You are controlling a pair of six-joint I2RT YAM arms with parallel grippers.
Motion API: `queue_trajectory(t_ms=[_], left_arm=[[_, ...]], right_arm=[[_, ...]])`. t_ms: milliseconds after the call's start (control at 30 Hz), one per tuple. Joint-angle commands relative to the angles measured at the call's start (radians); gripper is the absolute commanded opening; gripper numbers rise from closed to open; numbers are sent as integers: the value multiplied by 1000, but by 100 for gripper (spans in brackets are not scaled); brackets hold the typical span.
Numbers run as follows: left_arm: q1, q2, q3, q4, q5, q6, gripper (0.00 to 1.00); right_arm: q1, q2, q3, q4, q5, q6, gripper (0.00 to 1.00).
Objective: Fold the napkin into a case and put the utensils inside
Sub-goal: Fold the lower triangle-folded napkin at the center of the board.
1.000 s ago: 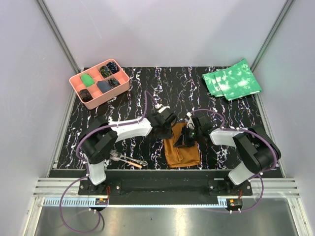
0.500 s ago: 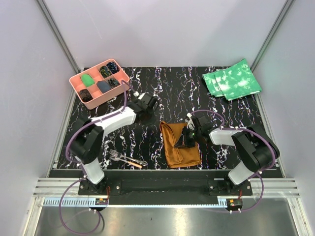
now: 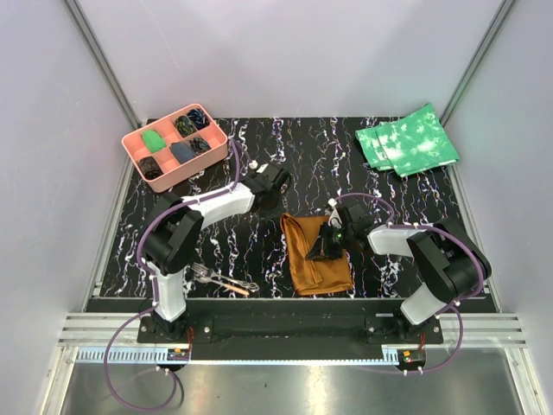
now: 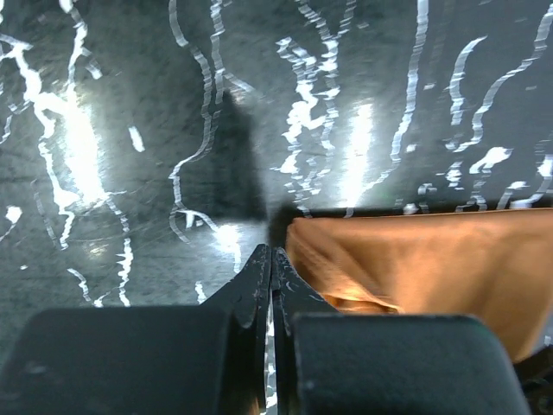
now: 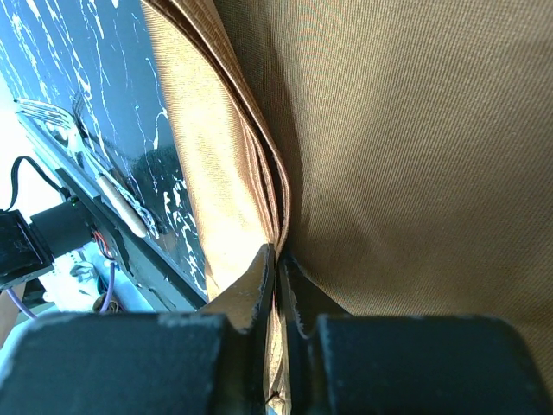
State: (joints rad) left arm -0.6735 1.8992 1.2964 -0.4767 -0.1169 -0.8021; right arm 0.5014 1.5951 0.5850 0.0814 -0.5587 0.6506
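The rust-brown napkin lies folded into an oblong on the black marbled mat, near the front middle. My right gripper rests on its right half and is shut on a raised fold of the cloth; in the right wrist view the napkin fills the frame, pinched between the jaws of that gripper. My left gripper hangs just beyond the napkin's far left corner, shut and empty. In the left wrist view this gripper has the napkin to its right. The utensils lie on the mat at front left.
A pink compartment tray with small items stands at the back left. Green mottled cloths lie at the back right. The black front rail runs just in front of the napkin's near edge.
My left gripper let go of the napkin, drew back up and to the left, shut, then shifted slightly right. The napkin's left flap now lies folded over and bulges up. The right gripper stayed put.
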Motion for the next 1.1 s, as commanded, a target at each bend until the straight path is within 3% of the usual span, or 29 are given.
queue_trajectory(t_ms=[0, 500, 767, 1067], left_arm=[[-17, 15, 58, 33, 2, 11, 0], [-57, 72, 99, 67, 49, -6, 0], [-67, 100, 113, 93, 80, -20, 0], [-89, 81, 115, 95, 66, -22, 0]], right_arm=[[-8, -30, 1, 17, 2, -2, 12], [-8, -81, -5, 1, -3, 18, 36], [-8, -90, -17, -3, 3, 14, 42], [-118, -64, 110, -130, 25, -81, 59]])
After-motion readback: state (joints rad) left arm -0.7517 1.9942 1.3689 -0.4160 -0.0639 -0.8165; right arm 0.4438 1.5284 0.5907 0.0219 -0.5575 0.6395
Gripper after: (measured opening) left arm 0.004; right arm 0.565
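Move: The napkin's folded far-left corner lies about 3 cm right and 2 cm back of the left hand's closed fingers and some 2 cm below; the napkin's middle is roughly 11 cm to that hand's right and 13 cm back, the cutlery 13 cm left and 19 cm back. The right hand still has the flap's free edge right between its fingertips; from it the far-left corner is about 10 cm ahead and 6 cm left. The flap's far-left corner is met by the left hand's shut fingertips, which go about 5 cm to the right, rising a touch and then sinking 1 cm onto the cloth, bearing on it near its far end. The right fingers open to about half and release the flap's edge as that hand lifts some 1.5 cm, then starts to shift right and forward. ##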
